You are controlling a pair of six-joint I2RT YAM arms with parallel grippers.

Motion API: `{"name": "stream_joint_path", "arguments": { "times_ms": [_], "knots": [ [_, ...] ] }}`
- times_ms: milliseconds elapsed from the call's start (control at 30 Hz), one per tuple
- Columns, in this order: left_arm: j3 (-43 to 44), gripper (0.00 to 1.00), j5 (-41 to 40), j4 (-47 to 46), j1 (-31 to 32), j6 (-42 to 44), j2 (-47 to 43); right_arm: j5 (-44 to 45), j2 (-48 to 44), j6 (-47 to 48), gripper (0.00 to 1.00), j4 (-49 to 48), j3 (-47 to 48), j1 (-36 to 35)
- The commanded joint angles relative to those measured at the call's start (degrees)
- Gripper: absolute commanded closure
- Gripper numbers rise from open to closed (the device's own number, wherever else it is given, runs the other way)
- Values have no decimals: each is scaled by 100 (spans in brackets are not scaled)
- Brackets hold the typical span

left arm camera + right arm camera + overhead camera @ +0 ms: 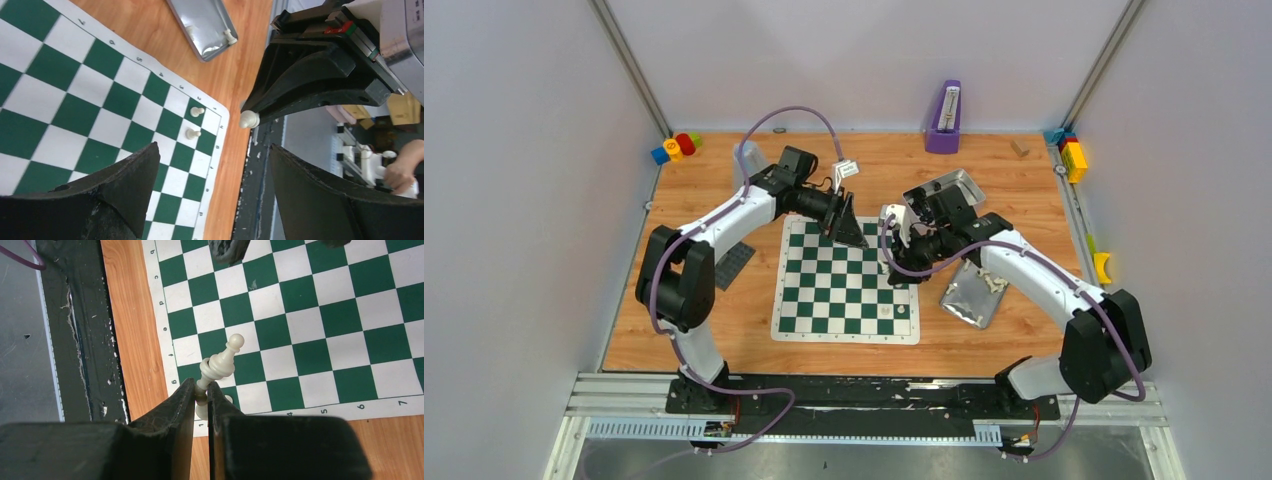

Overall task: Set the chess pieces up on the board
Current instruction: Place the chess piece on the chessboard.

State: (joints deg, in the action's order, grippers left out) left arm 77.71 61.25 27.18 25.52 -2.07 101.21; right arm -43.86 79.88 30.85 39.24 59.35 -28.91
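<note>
The green and white board (844,285) lies flat in the middle of the table. My right gripper (201,385) is shut on a cream chess piece (222,362) with a ball top, holding it tilted above the board's corner by the number 1. The left wrist view shows that held piece (248,119) at the right gripper's tip. My left gripper (212,150) hangs open and empty over the board's far edge (849,230). Two small pawns (197,111) (193,133) stand on squares near one corner. More chess pieces (230,35) lie in a silver tin (202,25).
A second silver tin half (954,185) sits behind the right arm, and the other half (974,295) lies right of the board. A dark grey plate (734,262) lies left of the board. A purple object (944,118) stands at the back. Coloured blocks (676,147) (1072,155) sit in the far corners.
</note>
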Motion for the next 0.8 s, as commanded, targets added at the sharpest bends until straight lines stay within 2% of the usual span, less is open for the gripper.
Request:
{"name": "stream_joint_path", "arguments": {
  "times_ms": [0,333,567,767],
  "knots": [
    [296,12,498,-205,105,-565,162,-11,83,-167,99,-410,261,-73],
    [705,23,569,286,362,-554,686,162,108,-242,99,-477,270,-157],
    [987,34,693,505,483,-561,994,247,90,-272,99,-479,252,-190],
    [1041,39,692,741,582,-378,1078,359,84,-283,99,-479,252,-199]
  ]
}}
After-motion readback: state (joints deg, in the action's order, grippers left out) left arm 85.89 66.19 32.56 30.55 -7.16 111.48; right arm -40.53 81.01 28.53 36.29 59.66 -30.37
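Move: The white chess piece pinched in the right fingertips sticks out about 2 cm to the right hand's left. From the left hand it lies about 5 cm back, 6 cm to its right and 3 cm lower. On the board, some 14 cm below the left hand, the near pawn stands about 11 cm back and 4 cm right, the corner pawn 10 cm back and 8 cm right. Left gripper eases about 4 cm right and 2 cm back towards the right hand's still-held chess piece, partly closing. ##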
